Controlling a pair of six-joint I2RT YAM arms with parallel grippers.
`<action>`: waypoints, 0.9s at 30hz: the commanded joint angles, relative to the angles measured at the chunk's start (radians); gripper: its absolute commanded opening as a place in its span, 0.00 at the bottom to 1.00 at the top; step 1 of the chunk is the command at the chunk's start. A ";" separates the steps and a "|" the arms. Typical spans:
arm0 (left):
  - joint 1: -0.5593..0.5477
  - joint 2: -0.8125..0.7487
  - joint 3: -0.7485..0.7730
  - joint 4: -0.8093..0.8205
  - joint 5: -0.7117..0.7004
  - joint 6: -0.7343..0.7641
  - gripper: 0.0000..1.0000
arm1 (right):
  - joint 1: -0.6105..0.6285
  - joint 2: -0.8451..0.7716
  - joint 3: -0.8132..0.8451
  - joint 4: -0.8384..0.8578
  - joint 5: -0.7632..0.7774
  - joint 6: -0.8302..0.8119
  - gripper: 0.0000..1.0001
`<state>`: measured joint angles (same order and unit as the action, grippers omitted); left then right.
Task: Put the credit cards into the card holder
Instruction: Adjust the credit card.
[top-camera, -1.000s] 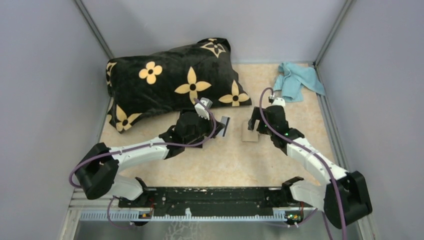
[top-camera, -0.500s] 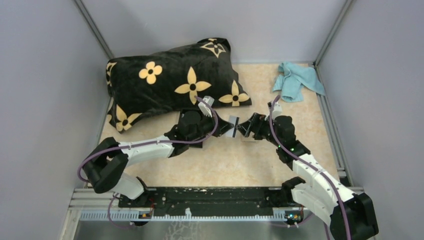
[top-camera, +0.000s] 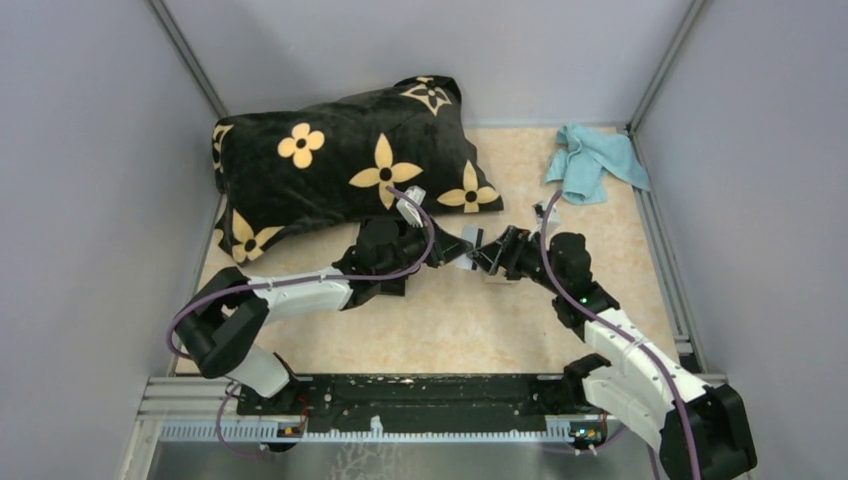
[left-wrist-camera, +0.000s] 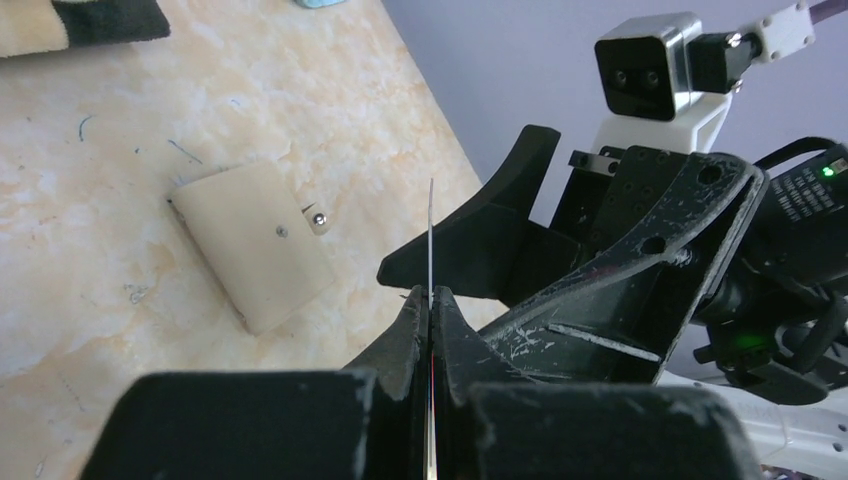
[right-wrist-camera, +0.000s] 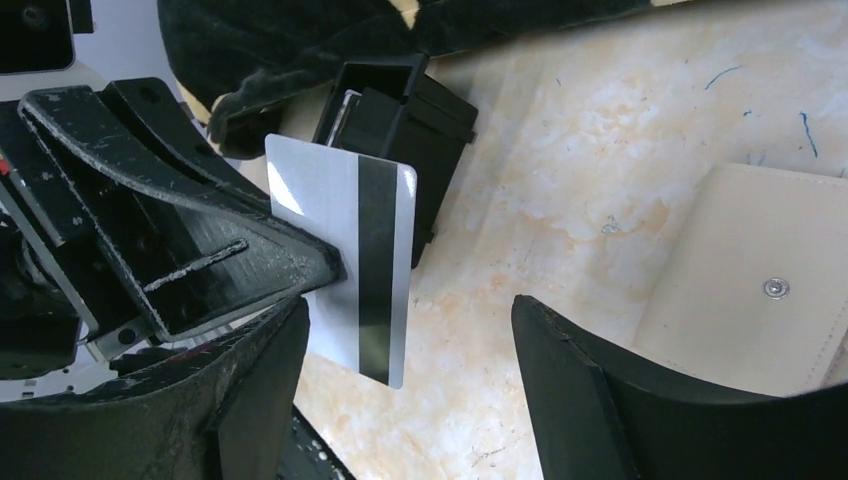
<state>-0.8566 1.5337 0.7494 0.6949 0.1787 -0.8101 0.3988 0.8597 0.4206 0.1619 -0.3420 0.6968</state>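
Observation:
My left gripper (top-camera: 460, 250) is shut on the grey credit card (right-wrist-camera: 345, 255) with the dark stripe. It holds the card upright by one end; the left wrist view shows it edge-on (left-wrist-camera: 430, 230). My right gripper (right-wrist-camera: 408, 310) is open and faces the left one. The card's free end stands between its fingers (left-wrist-camera: 500, 230), closer to one of them, and I cannot tell whether it touches. An open black box stands on the table left of the card, under my left arm. The pale beige card (left-wrist-camera: 255, 245) holder with a small metal stud lies flat beside the grippers.
The big black pillow with yellow flowers (top-camera: 340, 165) fills the back left. A light blue cloth (top-camera: 592, 160) lies in the back right corner. Grey walls enclose the table on three sides.
The right gripper turned from above the beige card holder to face the left gripper. The left gripper carried the grey card rightward between the right fingers, which have narrowed a little.

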 joint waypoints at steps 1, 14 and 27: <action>0.019 0.026 0.005 0.104 0.050 -0.061 0.00 | 0.000 0.014 -0.014 0.121 -0.046 0.029 0.73; 0.047 0.069 -0.017 0.188 0.124 -0.131 0.00 | -0.061 0.035 -0.080 0.326 -0.180 0.138 0.54; 0.064 0.127 -0.036 0.308 0.192 -0.211 0.00 | -0.117 0.084 -0.137 0.573 -0.306 0.280 0.21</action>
<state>-0.7994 1.6470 0.7189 0.9276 0.3344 -0.9970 0.2893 0.9318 0.2852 0.5732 -0.5846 0.9234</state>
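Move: The right hand's open fingers are at the striped edge of the credit card held in the left fingers; the card's middle lies about 1 cm ahead, 3 cm left and 2 cm above the right hand. The beige card holder is some 6 cm ahead, 5 cm right and 14 cm below, and the black box about 5 cm ahead, 20 cm left and 12 cm below. From the left hand, the card's middle is about 1 cm ahead and 1 cm right, level with it. Rising only about 1.5 cm, after a small shift to the left, the right hand stays by the striped edge and tips its fingers upward, its left side lifting some 15 degrees, while the fingers close from wide open to under half way, one on each side of the edge. The left hand keeps its pinch on the card almost in place, tilting about 10 degrees. ##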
